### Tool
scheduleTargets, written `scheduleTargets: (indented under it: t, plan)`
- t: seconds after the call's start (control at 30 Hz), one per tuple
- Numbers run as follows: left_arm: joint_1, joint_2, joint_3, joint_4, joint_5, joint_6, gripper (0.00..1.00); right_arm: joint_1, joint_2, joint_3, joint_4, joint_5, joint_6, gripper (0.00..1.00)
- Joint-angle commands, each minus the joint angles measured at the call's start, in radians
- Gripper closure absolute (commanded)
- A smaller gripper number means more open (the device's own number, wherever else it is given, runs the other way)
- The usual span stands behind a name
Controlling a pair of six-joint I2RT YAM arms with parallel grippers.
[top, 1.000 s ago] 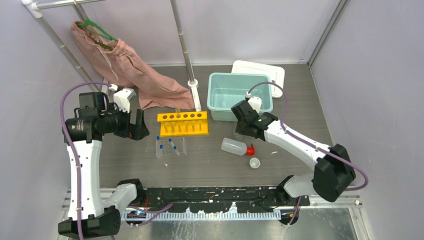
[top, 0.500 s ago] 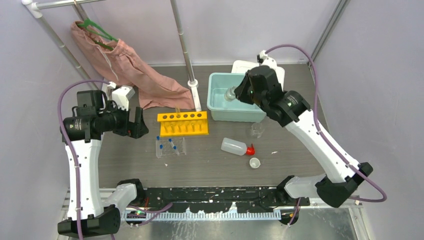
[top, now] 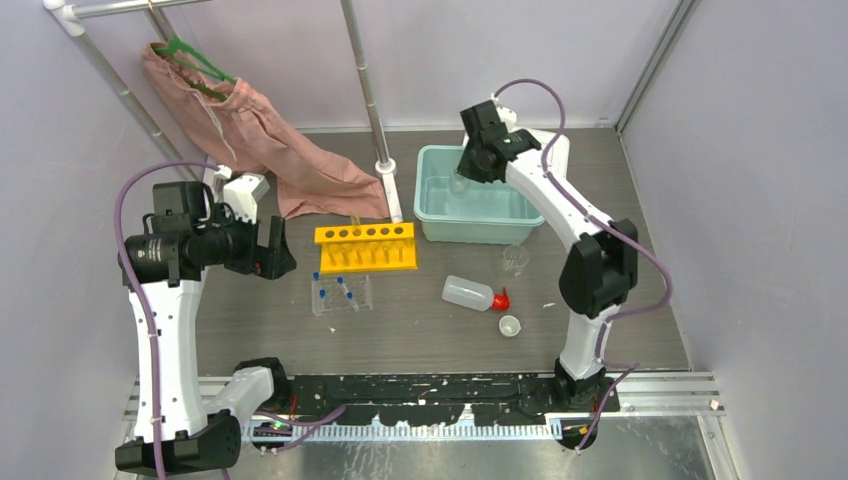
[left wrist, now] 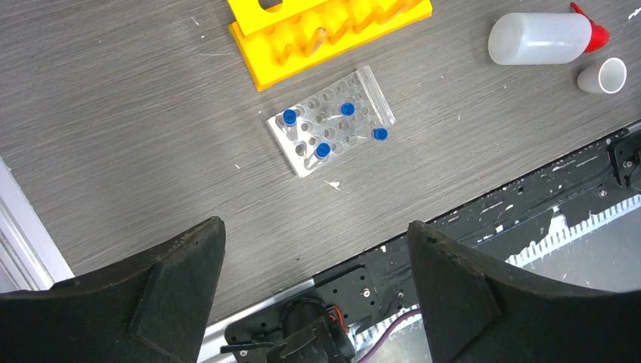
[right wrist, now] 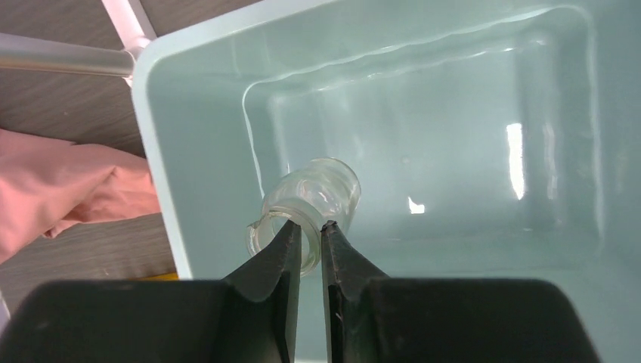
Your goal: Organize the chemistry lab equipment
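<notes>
My right gripper (right wrist: 311, 225) is shut on the rim of a clear glass beaker (right wrist: 317, 197), one finger inside the mouth and one outside. It holds the beaker tilted over the left part of the teal bin (right wrist: 196, 136); from above, the beaker (top: 459, 183) hangs inside the bin's (top: 430, 155) outline. A second beaker (top: 515, 259) stands on the table in front of the bin. My left gripper (left wrist: 314, 227) is open and empty, high above the table left of the well tray (left wrist: 330, 130), which holds several blue-capped tubes.
The yellow tube rack (top: 366, 245) sits behind the well tray (top: 340, 295). The white squeeze bottle (top: 467, 292) lies on its side, a tiny white cup (top: 509, 325) near it. A pink cloth (top: 260, 130) hangs at the back left beside a metal pole (top: 365, 90).
My right arm has lifted the beaker from the table near the squeeze bottle and carried it back over the teal bin. The left arm has stayed almost still.
</notes>
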Motion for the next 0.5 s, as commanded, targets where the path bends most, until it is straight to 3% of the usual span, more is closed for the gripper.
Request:
scheduleTargets:
  t: [0.0, 0.27, 0.47]
  plan:
    - [-0.001, -0.016, 0.025, -0.001, -0.004, 0.007, 0.1, 0.003, 0.079, 0.129, 0.079, -0.071, 0.027, 0.99]
    - [-0.002, -0.024, 0.007, 0.002, -0.01, 0.013, 0.11, -0.025, 0.25, 0.172, 0.157, -0.222, 0.133, 0.99]
    - [-0.001, -0.024, 0.005, 0.001, -0.011, 0.017, 0.11, -0.085, 0.294, 0.067, 0.279, -0.365, 0.271, 0.99]
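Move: The open green tub is where the held glass beaker is going: the tub's middle lies about 6 cm ahead of the right hand, 5 cm to its right and 15 cm below. The yellow rack stands roughly 18 cm left and 12 cm back, the other glass vessel some 10 cm right and 14 cm back, the white lid about 16 cm ahead and 12 cm right, all near table level. From the left hand, the tub's middle is around 27 cm ahead, 39 cm right and 21 cm below. The glass beaker, still pinched at its rim by the right fingers, is lowered about 8 cm into the left side of the green tub while being carried some 5 cm forward and 5 cm left. The wrist rolls around 15 degrees, its left side rising, and tips slightly further down; the grip keeps its hold. ##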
